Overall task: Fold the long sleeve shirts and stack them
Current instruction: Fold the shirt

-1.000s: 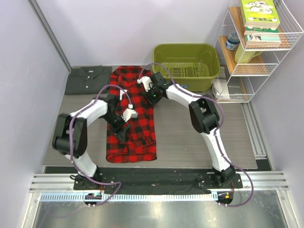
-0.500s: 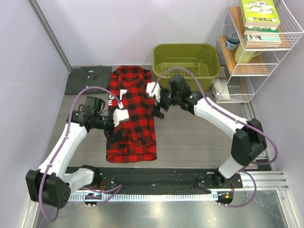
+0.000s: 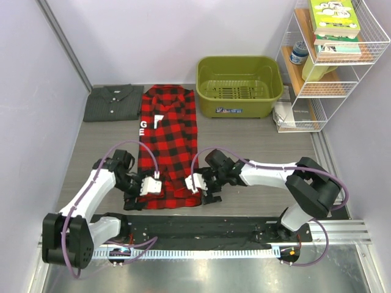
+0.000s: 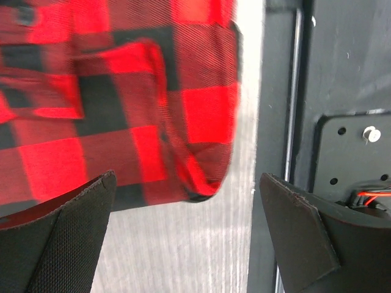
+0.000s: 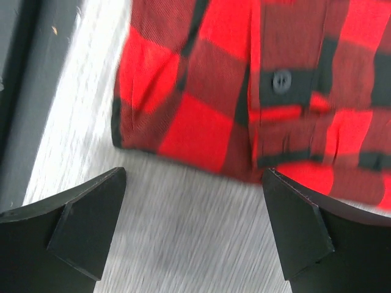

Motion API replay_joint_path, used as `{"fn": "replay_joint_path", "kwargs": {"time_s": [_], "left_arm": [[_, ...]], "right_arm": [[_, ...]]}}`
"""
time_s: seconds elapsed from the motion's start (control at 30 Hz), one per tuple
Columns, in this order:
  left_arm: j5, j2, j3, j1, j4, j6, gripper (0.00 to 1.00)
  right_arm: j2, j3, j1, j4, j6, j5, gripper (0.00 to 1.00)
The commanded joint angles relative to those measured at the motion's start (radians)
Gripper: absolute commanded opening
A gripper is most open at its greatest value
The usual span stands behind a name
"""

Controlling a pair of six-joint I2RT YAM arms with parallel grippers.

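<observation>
The red-and-black plaid shirt lies as a long narrow strip down the middle of the table, collar end at the back, a white label showing on it. The dark grey shirt lies folded at the back left. My left gripper sits low at the plaid shirt's near-left corner. In the left wrist view that gripper is open, the plaid corner just ahead of the fingers. My right gripper is at the near-right corner. The right wrist view shows it open, the hem just beyond.
A green basket stands at the back right. Beside it a white wire shelf holds books, with papers at its foot. The black base rail runs along the table's near edge, close in front of both grippers.
Both arms have drawn back from the shirt's middle to its near hem, and both grippers have opened. The plaid shirt now lies flat with nothing holding it.
</observation>
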Motion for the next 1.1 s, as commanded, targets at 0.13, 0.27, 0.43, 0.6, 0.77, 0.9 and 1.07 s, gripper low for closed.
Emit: {"fn": "replay_joint_path", "kwargs": {"time_s": [0.13, 0.27, 0.43, 0.6, 0.77, 0.9, 1.07], "left_arm": [[-0.023, -0.155, -0.144, 0.004, 0.083, 0.143, 1.0], [-0.014, -0.084, -0.124, -0.002, 0.096, 0.095, 0.95], [-0.04, 0.006, -0.076, -0.017, 0.095, 0.069, 0.77], [-0.077, 0.023, -0.09, -0.025, 0.164, 0.057, 0.64], [-0.082, 0.013, -0.096, -0.05, 0.191, 0.015, 0.52], [-0.103, -0.009, -0.116, -0.065, 0.208, 0.005, 0.47], [-0.065, -0.014, -0.058, -0.07, 0.111, -0.006, 0.05]], "right_arm": [[-0.036, -0.065, 0.095, 0.184, -0.04, 0.058, 1.0], [0.017, -0.081, 0.118, 0.252, -0.032, 0.095, 1.0], [0.063, -0.061, 0.136, 0.273, -0.018, 0.124, 0.79], [0.082, -0.052, 0.133, 0.274, 0.012, 0.179, 0.52], [0.094, -0.032, 0.126, 0.282, 0.078, 0.244, 0.37], [0.091, 0.0, 0.113, 0.259, 0.117, 0.252, 0.19], [0.06, 0.005, 0.112, 0.237, 0.137, 0.241, 0.02]]}}
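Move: The folded red plaid shirt's near-left corner lies almost beneath the left hand, about 1 cm back, no distance sideways and 4 cm below; the table's near edge is some 7 cm behind that hand. Its near-right corner is about 3 cm to the left of the right hand, 3 cm back and 2 cm lower. A buttoned sleeve cuff on top of the shirt lies roughly 7 cm to the right hand's left, 3 cm farther out and 2 cm below it. Both near corners of the shirt get pinched. The left hand sinks about 3 cm, edging back and then forward again, and shuts on the left edge at the corner; the right hand slides some 4.5 cm left, nearly level, tilting about 10 degrees, then eases forward a few centimetres as its fingers close on the right edge. ##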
